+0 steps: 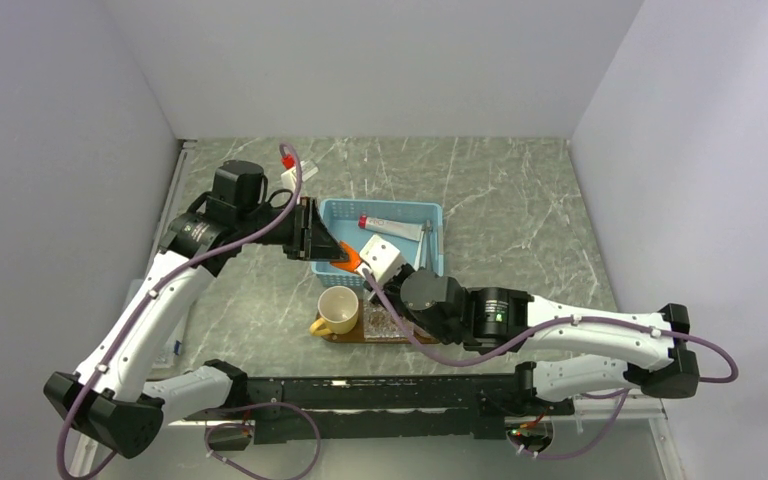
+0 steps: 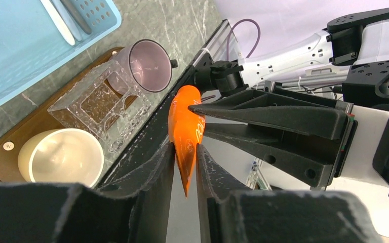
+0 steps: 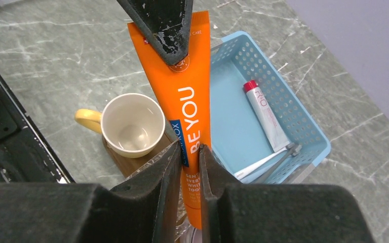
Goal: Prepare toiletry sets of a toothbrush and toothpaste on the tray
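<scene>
The orange toothpaste tube (image 1: 348, 258) hangs in the air between both arms, over the near-left corner of the blue basket. My left gripper (image 2: 185, 147) is shut on the tube's flat crimped end (image 2: 185, 126). My right gripper (image 3: 187, 147) is shut on the lower half of the tube (image 3: 185, 96), and one left finger (image 3: 164, 25) covers its top. A white tube with a red cap (image 3: 266, 114) and thin pale toothbrushes (image 3: 263, 162) lie in the basket. The brown wooden tray (image 2: 30, 124) sits below, near the table's front edge.
The blue basket (image 1: 430, 210) stands mid-table behind the tray. On the tray are a cream mug with a yellow handle (image 1: 338, 310), a clear acrylic holder (image 2: 101, 104) and a mauve mug with a dark handle. A small white item with a red cap (image 1: 290, 168) lies at the back left.
</scene>
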Action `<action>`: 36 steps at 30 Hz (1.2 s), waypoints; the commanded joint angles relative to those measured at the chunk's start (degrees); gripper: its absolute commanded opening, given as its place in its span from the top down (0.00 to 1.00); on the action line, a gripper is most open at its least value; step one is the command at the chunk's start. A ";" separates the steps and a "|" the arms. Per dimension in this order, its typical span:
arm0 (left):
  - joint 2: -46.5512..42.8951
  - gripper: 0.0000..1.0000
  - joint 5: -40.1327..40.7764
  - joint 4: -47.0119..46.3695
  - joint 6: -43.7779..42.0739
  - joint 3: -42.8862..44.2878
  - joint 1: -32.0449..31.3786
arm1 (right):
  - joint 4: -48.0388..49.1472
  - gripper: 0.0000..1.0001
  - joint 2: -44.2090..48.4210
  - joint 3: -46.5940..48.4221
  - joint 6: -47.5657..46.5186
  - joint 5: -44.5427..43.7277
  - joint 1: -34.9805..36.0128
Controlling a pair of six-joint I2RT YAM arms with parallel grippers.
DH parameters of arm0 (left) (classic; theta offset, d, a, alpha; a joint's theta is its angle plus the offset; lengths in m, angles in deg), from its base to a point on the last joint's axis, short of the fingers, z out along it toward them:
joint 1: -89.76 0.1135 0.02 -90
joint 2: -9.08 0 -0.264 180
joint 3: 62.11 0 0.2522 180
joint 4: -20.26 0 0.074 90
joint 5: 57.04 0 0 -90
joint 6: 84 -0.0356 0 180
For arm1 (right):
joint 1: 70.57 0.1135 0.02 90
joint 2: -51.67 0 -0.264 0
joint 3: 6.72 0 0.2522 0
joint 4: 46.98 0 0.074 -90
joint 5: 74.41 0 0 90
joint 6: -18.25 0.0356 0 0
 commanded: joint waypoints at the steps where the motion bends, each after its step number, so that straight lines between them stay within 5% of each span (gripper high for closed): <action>1: 0.00 0.73 -2.65 -0.72 -1.13 -0.27 0.14 | 3.93 0.80 -0.65 3.34 -1.86 -5.17 1.50; 9: 0.51 1.00 -3.17 -1.34 -1.32 -0.13 0.14 | 4.40 0.79 -1.61 2.97 -2.68 -7.24 2.76; 14: 0.70 1.00 -2.48 -1.92 -1.50 -0.15 0.14 | 4.72 0.74 -0.53 2.27 -2.66 -7.43 2.87; 21: 0.70 1.00 -0.17 -2.16 -1.88 1.67 0.14 | 3.48 0.42 1.76 1.04 -1.52 -7.89 2.87; 36: 7.76 1.00 17.97 19.20 -13.44 21.08 -3.44 | -4.79 0.34 9.50 -0.52 2.17 -9.40 2.87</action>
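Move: The orange toothpaste hangs between both hands: its middle is about 4 cm to the left hand's right, 1 cm back and 3 cm lower, with its flat end between the left fingers. From the right hand, pinching near the cap, that middle is about 2 cm ahead, 2 cm left and 1 cm up. From the left hand, some 25 cm below, the yellow mug is 2 cm left and 3 cm back, the clear box 7 cm right and 3 cm back, and the basket's middle 5 cm right and 12 cm ahead. Almost in place, the left hand shuts its fingers on the flat end of the orange toothpaste, and only then does the right hand open wide, let go near the cap and draw off about 4 cm to the right and 4 cm up. Keeping its pinch, the left hand then carries the tube about 2.5 cm forward while rising a little and edging left, the wrist tilting some 10 degrees so that its fingers dip further. ##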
